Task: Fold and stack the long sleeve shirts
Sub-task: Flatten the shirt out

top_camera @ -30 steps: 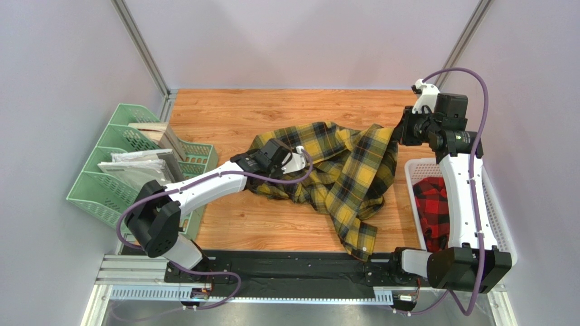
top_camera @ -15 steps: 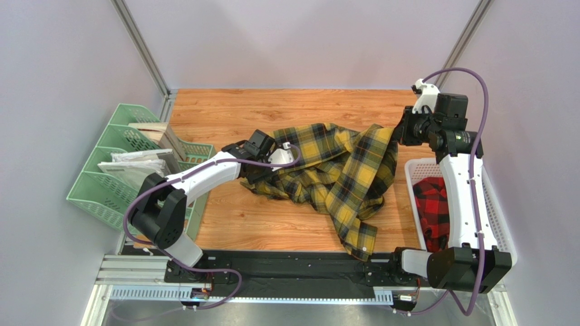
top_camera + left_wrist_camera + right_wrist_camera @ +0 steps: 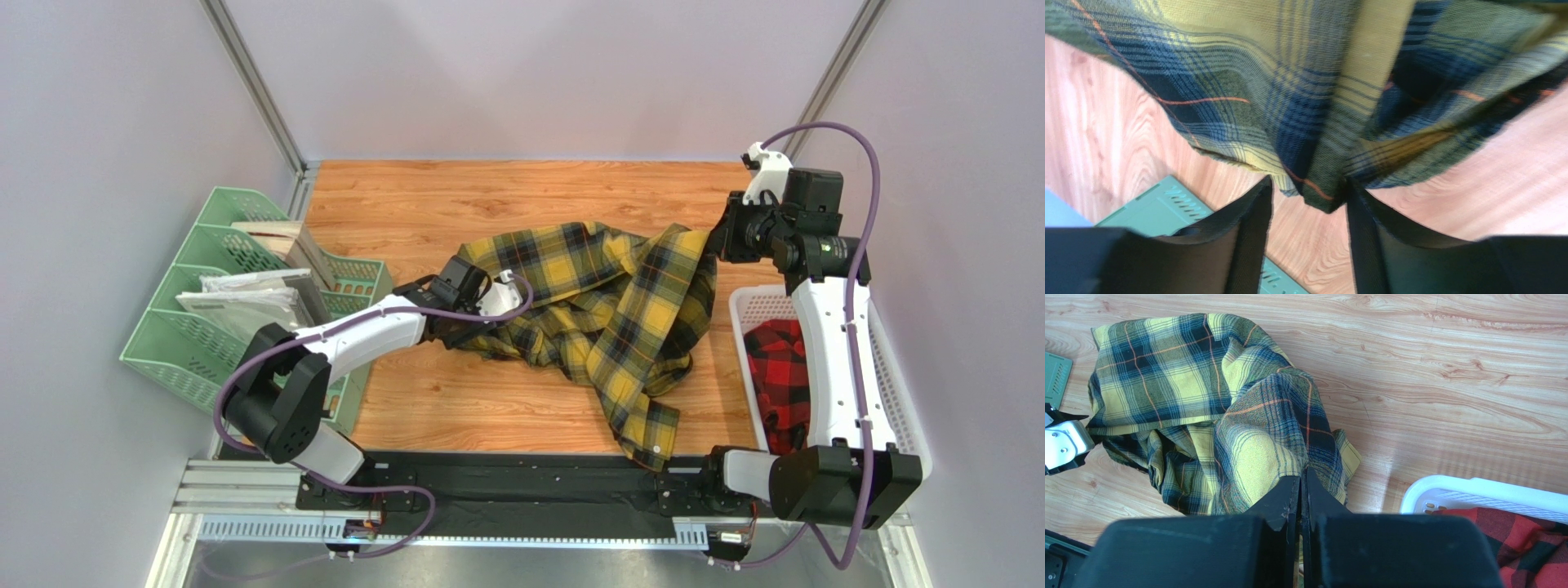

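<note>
The yellow-and-black checked shirt lies crumpled across the middle of the wooden table. Its right edge is drawn up to my right gripper, which is shut on that cloth; the right gripper shows both jaws pressed together. My left gripper sits at the shirt's left edge, low over the table. In the left wrist view this gripper is open, and a folded corner of the shirt hangs just at its tips, touching the right finger. The red-and-black checked shirt lies bunched in the basket.
A white perforated basket stands at the right edge, its rim close under the right arm. Green file trays holding papers stand at the left, one corner just below the left gripper. Grey walls enclose the table.
My left gripper has moved down and a little toward me at the shirt's left edge and its jaws have opened wider. The right arm and its hold on the shirt have not moved.
</note>
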Controlling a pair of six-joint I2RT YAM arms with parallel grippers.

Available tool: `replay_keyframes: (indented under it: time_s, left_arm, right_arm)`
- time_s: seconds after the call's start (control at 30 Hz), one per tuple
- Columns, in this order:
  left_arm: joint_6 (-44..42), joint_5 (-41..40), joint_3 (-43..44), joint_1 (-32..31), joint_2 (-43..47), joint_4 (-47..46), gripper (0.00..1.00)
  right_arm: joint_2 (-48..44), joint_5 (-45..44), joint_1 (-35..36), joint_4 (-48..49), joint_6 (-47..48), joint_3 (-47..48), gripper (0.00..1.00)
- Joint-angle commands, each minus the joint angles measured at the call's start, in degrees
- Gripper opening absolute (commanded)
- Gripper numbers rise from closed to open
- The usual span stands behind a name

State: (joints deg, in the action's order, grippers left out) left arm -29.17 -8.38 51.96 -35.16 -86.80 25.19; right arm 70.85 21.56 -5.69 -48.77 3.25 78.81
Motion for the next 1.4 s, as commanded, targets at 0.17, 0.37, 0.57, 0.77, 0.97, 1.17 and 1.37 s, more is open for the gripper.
replay_keyframes:
  time_s: [0.17,0.37,0.57,0.77,0.97,1.17,1.37]
  left_arm:
    - [5.5,1.5,7.4,6.6,2.2,-0.6,0.00]
    - [6.5,11.5,32.5,16.7,1.9,13.0,0.00]
    - [1.8,12.2,53.5,18.5,-1.4,18.5,0.00]
    - [-2.6,11.5,64.0,22.0,-1.3,15.5,0.00]
    - [-7.0,10.3,66.4,22.5,-0.6,14.7,0.00]
    - [-1.3,12.9,69.8,23.1,-1.7,15.2,0.00]
    - [-0.1,20.5,69.6,23.1,4.7,16.3,0.00]
  right_arm:
    - [0.5,-0.5,-0.1,4.2,0.1,2.9,0.00]
    - [6.5,-0.6,-0.1,7.5,-1.4,12.3,0.00]
    - [13.1,-0.6,-0.2,10.4,-2.9,30.6,0.00]
    - [15.5,-6.3,-0.5,15.8,-4.4,43.2,0.00]
    - [12.3,-12.4,-0.7,25.2,-3.8,44.6,0.00]
    - [10.7,-16.3,-0.7,27.9,-0.4,43.6,0.00]
    - [4.4,-13.3,-0.7,26.9,1.0,43.2,0.00]
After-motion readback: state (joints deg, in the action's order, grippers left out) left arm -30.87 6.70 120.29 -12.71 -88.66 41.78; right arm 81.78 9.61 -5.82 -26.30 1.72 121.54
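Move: The shirt's bunched left corner sits right between the left hand's open fingers, about 1 cm ahead, 1 cm left and 1 cm below. The rest of the shirt spreads rightwards, its middle some 22 cm right and 4 cm ahead; the green rack's middle is about 33 cm left and 4 cm ahead. From the right hand, already holding the shirt's raised right end, that left corner lies roughly 38 cm left, 13 cm back and 24 cm below; the white basket lies 24 cm right, 22 cm back and 26 cm below. The shirt's left corner gets pinched as the left fingers close, then is carried steeply up some 40 cm and about 12 cm forward, drifting left. The right hand keeps its grip and follows a moment later, rising about 33 cm, first forward, then easing partly back. Both hands tip their fingers upward, by around 45 to 50 degrees. ##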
